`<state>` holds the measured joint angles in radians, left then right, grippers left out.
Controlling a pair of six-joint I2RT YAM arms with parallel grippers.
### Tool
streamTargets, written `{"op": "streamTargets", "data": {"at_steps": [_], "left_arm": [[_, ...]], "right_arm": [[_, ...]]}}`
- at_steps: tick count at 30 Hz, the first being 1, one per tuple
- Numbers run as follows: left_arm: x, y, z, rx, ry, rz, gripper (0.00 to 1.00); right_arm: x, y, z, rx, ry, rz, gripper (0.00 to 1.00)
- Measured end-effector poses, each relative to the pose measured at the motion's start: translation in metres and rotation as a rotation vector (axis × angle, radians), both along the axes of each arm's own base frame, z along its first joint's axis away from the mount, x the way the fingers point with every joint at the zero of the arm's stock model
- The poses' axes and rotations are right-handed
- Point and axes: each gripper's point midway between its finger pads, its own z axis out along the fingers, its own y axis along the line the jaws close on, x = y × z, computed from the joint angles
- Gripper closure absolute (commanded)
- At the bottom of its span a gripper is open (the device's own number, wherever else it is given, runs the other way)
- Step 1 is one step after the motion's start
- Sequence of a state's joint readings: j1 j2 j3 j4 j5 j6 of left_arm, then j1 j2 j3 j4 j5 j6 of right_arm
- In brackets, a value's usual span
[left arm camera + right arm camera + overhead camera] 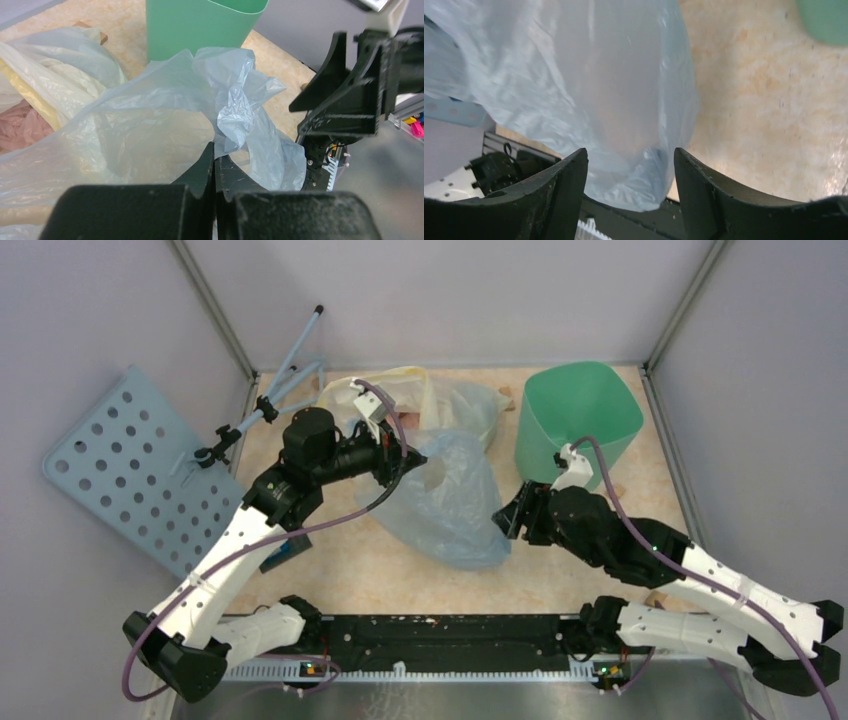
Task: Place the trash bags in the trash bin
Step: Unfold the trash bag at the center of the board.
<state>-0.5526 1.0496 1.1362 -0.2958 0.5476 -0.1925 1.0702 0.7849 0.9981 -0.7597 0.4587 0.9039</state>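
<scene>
The pale-blue see-through trash bag (450, 502) hangs spread out above the table's middle. My left gripper (415, 458) is shut on a pinch of its film; in the left wrist view the fingertips (209, 156) meet just below the bunched trash bag (235, 102). My right gripper (510, 520) stands open at the bag's right edge. In the right wrist view the trash bag (599, 75) hangs between and beyond the parted right gripper (630, 156), not clamped. The mint-green trash bin (578, 418) stands upright at the back right, also in view as the bin (200, 25) behind the bag.
A whitish bag with a yellow rim (425, 390) lies behind the blue one, touching it. A pale-blue perforated board (130, 470) leans at the left wall, with a thin stand (270, 400) beside it. Frame posts mark the back corners.
</scene>
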Motion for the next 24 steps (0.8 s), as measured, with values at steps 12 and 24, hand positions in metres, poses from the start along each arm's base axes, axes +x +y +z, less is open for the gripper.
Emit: {"op": "streamTargets", "data": {"at_steps": [12,24], "left_arm": [[0.002,0.001,0.000,-0.003,0.013,0.021,1.00],[0.008,0.006,-0.002,0.012,0.023,0.068,1.00]], "right_arm": [[-0.032,-0.005,-0.074,-0.042,0.209,0.040,0.67],[-0.043,0.001,-0.077,0.049,0.247,0.070,1.00]]}}
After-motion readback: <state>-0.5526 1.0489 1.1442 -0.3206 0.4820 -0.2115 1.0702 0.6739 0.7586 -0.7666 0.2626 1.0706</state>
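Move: The free lower corner of the blue trash bag, which hangs from the left hand, lies about 8 cm below the open right hand and 4 cm back, neither left nor right. From the right hand, the trash bin stands roughly 25 cm ahead and 17 cm right, and the yellow-rimmed bag some 30 cm ahead and 19 cm left. From the left hand the corner is about 12 cm back, 14 cm right and 17 cm below. The right hand sinks about 8 cm and draws back some 4 cm to the blue bag's hanging lower corner, its fingers tipping about 15 degrees further down. As it slows to a stop there its wide-open fingers close fully and pinch the film at the corner, while the left hand keeps its shut grip on the upper part of the bag, hardly moving. ##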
